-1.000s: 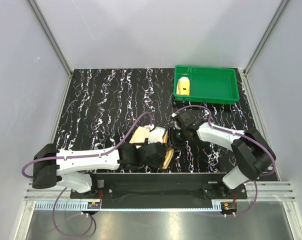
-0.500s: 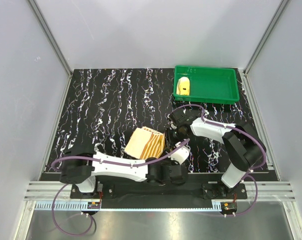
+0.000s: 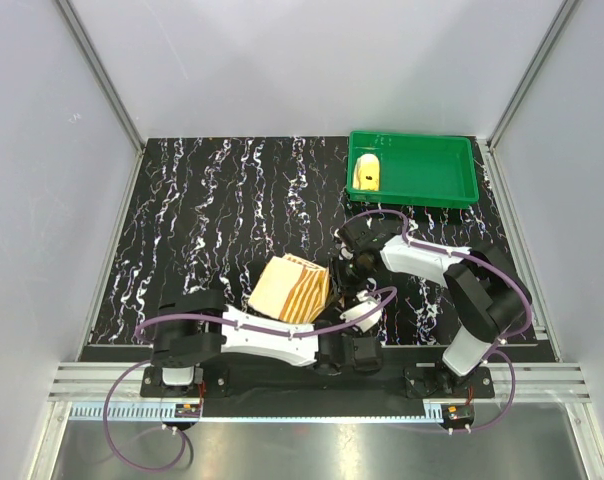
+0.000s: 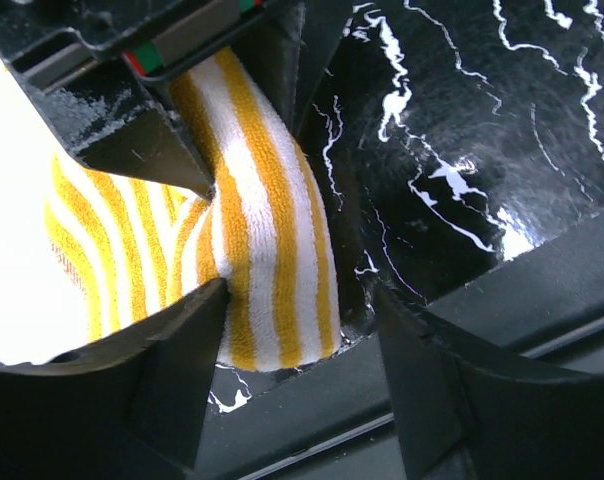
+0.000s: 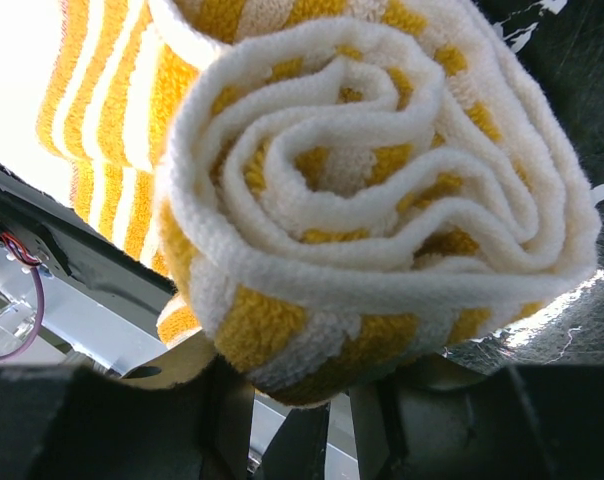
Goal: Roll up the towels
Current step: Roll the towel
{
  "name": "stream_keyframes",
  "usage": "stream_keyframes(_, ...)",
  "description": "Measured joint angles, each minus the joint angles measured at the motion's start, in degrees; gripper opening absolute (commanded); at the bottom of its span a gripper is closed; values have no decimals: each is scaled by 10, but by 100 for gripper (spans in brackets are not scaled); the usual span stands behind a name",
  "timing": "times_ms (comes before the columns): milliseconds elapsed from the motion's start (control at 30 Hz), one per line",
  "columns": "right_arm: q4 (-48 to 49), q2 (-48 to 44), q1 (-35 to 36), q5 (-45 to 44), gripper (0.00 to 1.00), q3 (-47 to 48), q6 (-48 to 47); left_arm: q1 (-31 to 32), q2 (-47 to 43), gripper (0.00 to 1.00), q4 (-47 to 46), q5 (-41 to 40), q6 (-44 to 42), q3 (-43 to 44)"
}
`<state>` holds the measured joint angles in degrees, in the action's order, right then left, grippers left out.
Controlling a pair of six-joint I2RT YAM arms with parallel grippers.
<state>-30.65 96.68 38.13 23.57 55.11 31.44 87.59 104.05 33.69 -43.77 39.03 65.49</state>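
The striped towel (image 3: 290, 288) lies near the table's front edge, partly rolled. Its roll shows end-on as a spiral (image 5: 372, 190) in the right wrist view. My right gripper (image 3: 344, 268) (image 5: 322, 400) is shut on that roll at the towel's right side. My left gripper (image 3: 350, 300) (image 4: 300, 300) stands open around the roll's other end (image 4: 267, 250). The cloth touches the left finger (image 4: 162, 380), and a gap separates it from the right finger (image 4: 422, 400). The yellow towel (image 3: 367, 173) lies rolled in the green tray (image 3: 432, 195).
The green tray sits at the back right corner of the black marbled table (image 3: 202, 220). The black front rail (image 3: 282, 378) runs just below the left gripper. The left arm (image 3: 242, 340) lies low along the front edge, with purple cables looping over both arms.
My left arm has swung off the top of the striped towel to its front right, and its jaws have widened. The towel's flat part is now uncovered. The right gripper has barely moved.
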Motion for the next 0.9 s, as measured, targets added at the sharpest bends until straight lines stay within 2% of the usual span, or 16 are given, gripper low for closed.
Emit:
stream_keyframes(267,2,0,0,2,43,-1,0,-11,40,66,47,-9,39,26)
stream_keyframes(367,4,0,1,2,44,-2,0,-16,52,62,66,-11,49,38)
stream_keyframes(500,11,0,1,2,44,-6,0,-29,61,46,79,-12,56,43)
stream_keyframes(633,16,0,1,3,45,-7,0,-33,60,20,82,-11,57,42)
stream_keyframes(767,17,0,1,3,52,-7,-1,-38,51,11,67,-6,52,30)
stream_keyframes(800,16,0,1,1,59,-7,-1,-40,48,11,63,-2,50,26)
stream_keyframes(900,6,0,1,-8,70,-6,-6,-43,40,11,56,6,45,21)
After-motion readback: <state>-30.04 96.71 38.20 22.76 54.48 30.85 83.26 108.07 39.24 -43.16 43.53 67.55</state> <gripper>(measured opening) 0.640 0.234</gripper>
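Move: The near end of the rolled towel part sits just off the left hand's open fingers, about 2 cm ahead, 2 cm left and 2 cm below. The still-flat towel lies about 8 cm ahead of the left hand and 10 cm to its left, some 3 cm lower. From the right hand, which holds the roll farther out, that near end is roughly 5 cm back, 1 cm left and 1 cm below. Left hand eases about 2 cm each forward, left and down, pinching the roll's near end; right fingers widen. ##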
